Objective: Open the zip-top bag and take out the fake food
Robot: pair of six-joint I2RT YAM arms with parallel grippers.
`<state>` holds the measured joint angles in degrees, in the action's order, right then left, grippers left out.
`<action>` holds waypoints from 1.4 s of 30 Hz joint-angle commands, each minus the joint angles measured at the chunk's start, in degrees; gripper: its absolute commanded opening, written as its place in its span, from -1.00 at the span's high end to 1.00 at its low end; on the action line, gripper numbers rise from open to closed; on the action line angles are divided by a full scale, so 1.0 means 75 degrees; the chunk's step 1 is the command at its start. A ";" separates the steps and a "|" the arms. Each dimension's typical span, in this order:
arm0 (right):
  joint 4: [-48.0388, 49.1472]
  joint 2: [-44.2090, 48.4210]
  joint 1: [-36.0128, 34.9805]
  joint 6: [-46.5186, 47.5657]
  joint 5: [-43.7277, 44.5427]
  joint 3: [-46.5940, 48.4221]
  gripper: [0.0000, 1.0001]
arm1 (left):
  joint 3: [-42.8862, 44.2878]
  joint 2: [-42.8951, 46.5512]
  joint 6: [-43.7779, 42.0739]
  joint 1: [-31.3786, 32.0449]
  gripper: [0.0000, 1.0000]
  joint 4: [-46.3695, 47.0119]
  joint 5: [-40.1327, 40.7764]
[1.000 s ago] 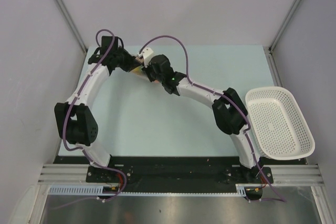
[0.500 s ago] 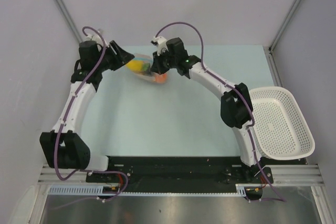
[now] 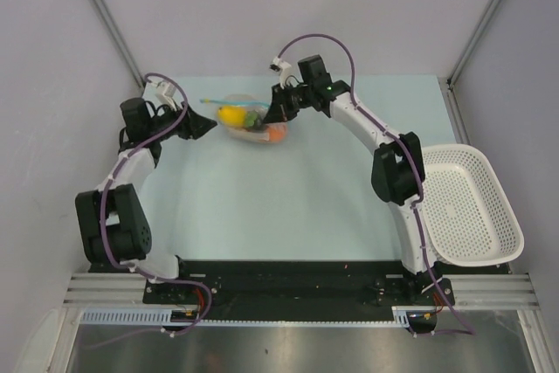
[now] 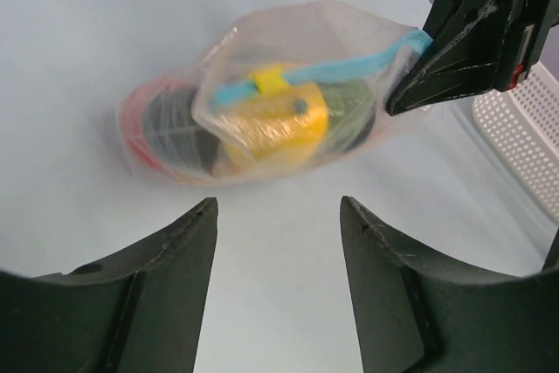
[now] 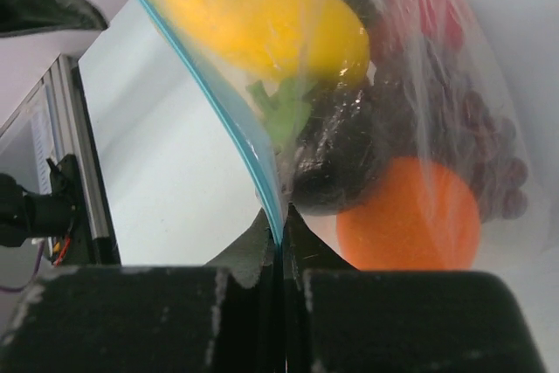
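The zip-top bag (image 3: 251,124) hangs above the table at the back centre. It is a clear crinkly pouch with a teal zip strip (image 4: 349,65). Inside it is the fake food: a yellow oblong (image 5: 262,19), an orange ball (image 5: 406,216), a red piece (image 5: 428,6) and dark pieces (image 5: 341,159). My right gripper (image 5: 281,216) is shut on the zip strip at the bag's right end (image 3: 278,112). My left gripper (image 4: 278,209) stands open a little left of the bag (image 3: 208,126), holding nothing.
A white perforated basket (image 3: 465,204) sits at the table's right edge, to the right of the right arm's elbow. Grey walls enclose the table at the back and on both sides. The left arm folds along the left side.
My left gripper has opened, let go of the bag and drawn back to the left. My right gripper has stayed shut on the zip strip and shifted right with the bag.
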<state>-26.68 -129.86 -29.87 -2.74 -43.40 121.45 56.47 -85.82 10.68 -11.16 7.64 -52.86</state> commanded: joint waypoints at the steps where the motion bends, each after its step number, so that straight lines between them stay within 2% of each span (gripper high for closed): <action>1: -0.0603 -0.0087 0.0103 0.0342 -0.0600 0.0436 1.00 | 0.0205 -0.1012 -0.0173 -0.0106 -0.25 0.3259 -0.1469; 3: -0.0615 -0.0111 0.0150 0.0354 -0.0635 0.0506 1.00 | 0.0369 -0.1597 0.0529 -0.0106 -0.20 0.4052 -0.1939; 10: -0.0451 -0.0146 0.0350 0.0202 -0.0893 0.0600 1.00 | 0.0838 -0.2162 0.0720 -0.0129 0.00 0.4875 -0.2712; 12: -0.0463 -0.0204 0.0350 0.0213 -0.0964 0.0611 1.00 | 0.0745 -0.2221 0.1269 -0.0141 0.07 0.5412 -0.2853; 15: -0.0498 -0.0228 0.0384 0.0190 -0.0975 0.0612 1.00 | 0.0522 -0.2431 0.2837 -0.0164 0.17 0.7366 -0.2971; 16: -0.0486 -0.0240 0.0385 0.0178 -0.0987 0.0612 1.00 | 0.0487 -0.2537 0.3352 -0.0176 0.17 0.8695 -0.2960; 17: -0.0475 -0.0228 0.0396 0.0178 -0.0976 0.0623 1.00 | 0.0487 -0.2781 0.4448 -0.0176 0.17 0.9358 -0.2960; 18: -0.0474 -0.0240 0.0408 0.0167 -0.0964 0.0647 1.00 | 0.0533 -0.2993 0.5039 -0.0176 0.17 1.0026 -0.2948; 19: -0.0463 -0.0240 0.0408 0.0132 -0.0964 0.0658 1.00 | 0.0603 -0.3203 0.5660 -0.0176 0.18 1.1482 -0.2890; 20: -0.0428 -0.0251 0.0420 0.0108 -0.0987 0.0682 1.00 | 0.0859 -0.3426 0.6792 -0.0176 0.27 1.2170 -0.2924; 22: -0.0404 -0.0251 0.0385 0.0073 -0.0999 0.0717 1.00 | 0.1025 -0.3768 0.6909 -0.0130 0.33 1.2153 -0.2959; 26: -0.0486 -0.0240 0.0315 0.0073 -0.0871 0.0752 0.99 | 0.0780 -0.3569 0.6581 -0.0094 0.76 1.2153 -0.2808; 27: -0.0521 -0.0228 0.0291 0.0084 -0.0766 0.0775 0.87 | 0.0733 -0.3511 0.6545 -0.0083 0.88 1.2165 -0.2784; 28: -0.0579 -0.0205 0.0268 0.0084 -0.0579 0.0880 0.70 | 0.0675 -0.3394 0.6522 -0.0106 0.99 1.2153 -0.2737; 29: -0.0731 -0.0146 0.0198 0.0108 -0.0125 0.0939 0.23 | 0.0570 -0.3335 0.6475 -0.0106 1.00 1.2153 -0.2679; 30: -0.0825 -0.0111 0.0151 0.0154 0.0193 0.1021 -0.02 | 0.0511 -0.3265 0.6428 -0.0118 1.00 1.2130 -0.2620; 31: -0.0942 -0.0064 0.0069 0.0340 0.0591 0.1115 -0.38 | 0.0440 -0.3044 0.6347 -0.0106 1.00 1.1956 -0.2597; 32: -0.1164 -0.0029 -0.0094 0.0528 0.1674 0.1313 -0.76 | 0.0266 -0.2868 0.6009 -0.0106 1.00 1.1769 -0.2538; 33: -0.1212 0.0087 -0.0212 0.0727 0.2149 0.1384 -0.88 | 0.0148 -0.2680 0.5716 -0.0094 1.00 1.1477 -0.2457; 34: -0.1259 0.0123 -0.0294 0.0938 0.2432 0.1455 -0.95 | 0.0031 -0.2469 0.5319 -0.0083 1.00 1.0488 -0.2409; 35: -0.1260 0.0147 -0.0376 0.1300 0.2702 0.1618 -0.99 | -0.0191 -0.1910 0.4224 -0.0025 1.00 0.9793 -0.2362; 36: -0.1213 0.0194 -0.0516 0.1384 0.2809 0.1689 -0.99 | -0.0251 -0.1638 0.3598 0.0022 1.00 0.9044 -0.2269; 37: -0.1155 0.0194 -0.0564 0.1432 0.2914 0.1759 -0.99 | -0.0275 -0.1334 0.2908 0.0069 1.00 0.7215 -0.2210; 38: -0.1038 0.0182 -0.0623 0.1571 0.2811 0.1841 -0.99 | -0.0229 -0.0890 0.1566 0.0197 1.00 0.6315 -0.2128; 39: -0.0932 0.0194 -0.0739 0.1654 0.2717 0.1923 -0.99 | -0.0193 -0.0688 0.0996 0.0268 1.00 0.5505 -0.2035; 40: -0.0815 0.0194 -0.0833 0.1771 0.2588 0.1959 -1.00 | -0.0135 -0.0593 0.0480 0.0315 1.00 0.4163 -0.1918; 42: -0.0627 0.0147 -0.1078 0.2168 0.2493 0.2145 -0.96 | -0.0064 -0.0441 -0.0017 0.0456 1.00 0.3647 -0.1847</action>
<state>-34.85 -131.46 -34.85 6.83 -26.30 132.92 54.13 -94.61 30.50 -9.85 53.56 -69.12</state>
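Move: The zip edge by the yellow tab lies about 5 cm ahead of the left hand, 3 cm to its right and level. The yellow fruit is some 3 cm ahead, 6 cm right and 6 cm lower. The right hand still pinches the zip's other end; from it the tab edge lies about 12 cm left and 3 cm ahead, the orange some 3 cm back, 2 cm right and 9 cm down. Left reaches about 4 cm forward, shuts on zip edge, draws up and back; right lets go, opening wide. ##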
